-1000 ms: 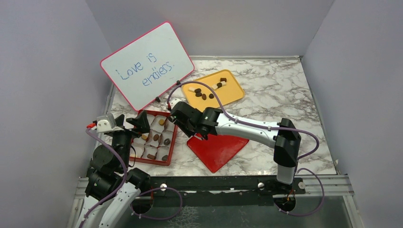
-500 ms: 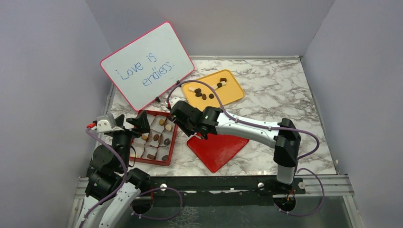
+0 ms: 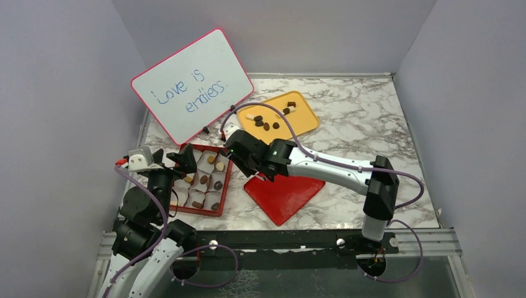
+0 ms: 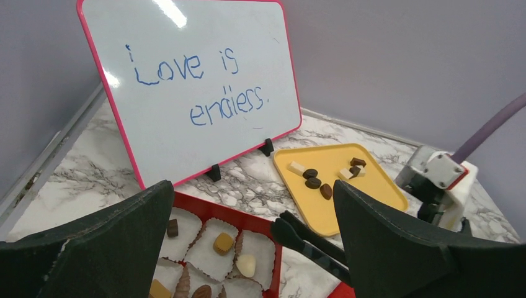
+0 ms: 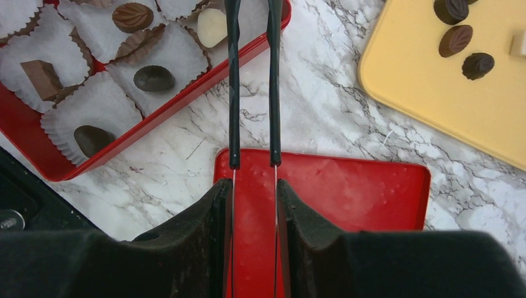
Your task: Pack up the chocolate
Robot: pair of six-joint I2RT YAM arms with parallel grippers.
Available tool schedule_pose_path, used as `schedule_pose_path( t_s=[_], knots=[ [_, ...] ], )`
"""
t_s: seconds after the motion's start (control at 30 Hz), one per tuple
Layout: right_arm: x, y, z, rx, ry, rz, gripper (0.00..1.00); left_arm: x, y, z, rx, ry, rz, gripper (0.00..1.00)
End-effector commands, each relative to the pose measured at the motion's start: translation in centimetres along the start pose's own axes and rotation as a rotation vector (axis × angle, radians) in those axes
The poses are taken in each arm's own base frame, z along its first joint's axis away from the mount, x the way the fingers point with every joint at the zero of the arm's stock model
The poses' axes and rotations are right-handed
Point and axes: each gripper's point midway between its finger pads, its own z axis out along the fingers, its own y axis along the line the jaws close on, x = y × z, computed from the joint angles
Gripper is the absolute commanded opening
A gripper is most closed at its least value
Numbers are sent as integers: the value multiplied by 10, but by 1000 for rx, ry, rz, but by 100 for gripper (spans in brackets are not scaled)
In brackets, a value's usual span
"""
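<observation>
My right gripper (image 5: 254,186) is shut on a pair of black-tipped tongs (image 5: 233,81). The tongs (image 4: 310,239) reach over the right rim of the red box (image 4: 236,217), and no piece shows between their tips. A cream chocolate (image 5: 211,27) lies in a paper cup just beside them. Several more chocolate pieces (image 3: 265,123) lie on the yellow tray (image 3: 304,121). My left gripper (image 4: 254,192) hangs wide open and empty above the box's left side (image 3: 200,180).
A red lid (image 3: 285,195) lies flat under my right wrist, right of the box and in front of the tray. A pink-framed whiteboard (image 3: 192,84) stands at the back left. Grey walls close in on three sides.
My right arm has risen slightly with the tongs. The left arm has hardly moved.
</observation>
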Motion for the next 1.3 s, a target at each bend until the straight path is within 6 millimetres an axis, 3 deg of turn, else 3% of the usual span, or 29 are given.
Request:
schedule_pose_path(
  t_s=[0.0, 0.23, 0.57, 0.77, 1.27],
  knots=[
    [-29, -13, -35, 24, -134, 36, 34, 2, -4, 2, 16, 11, 4, 99],
    [-25, -47, -44, 96, -148, 78, 34, 8, -8, 6, 30, 37, 15, 99],
    [-12, -133, -47, 226, -161, 215, 34, 16, -13, 9, 47, 68, 26, 99],
    [20, -213, -36, 393, -118, 363, 34, 25, -18, 13, 66, 105, 42, 99],
    [121, -356, -6, 645, 13, 637, 34, 33, -23, 17, 87, 142, 59, 99]
  ],
)
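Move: The tongs in the right hand are bound for the bare table beyond the yellow tray's right end, about 30 cm ahead of that hand, 38 to its right and 16 below. From the same hand, the tray's middle is roughly 30 cm ahead and 8 right, the red plate's is 10 right and 1 ahead, and the red box's is 20 left and 4 ahead. From the left hand that bare spot is some 33 cm ahead, 62 right and 31 below. The tongs, still gripped by the right hand, lift about 4 cm away from the red box, then swing quickly right and forward past the yellow tray's right end, some 28 cm across and 18 out, sinking again to near their starting height. On the way the hand turns about 45 degrees clockwise. The left hand, open and empty, eases 4 cm right, down and slightly forward. ##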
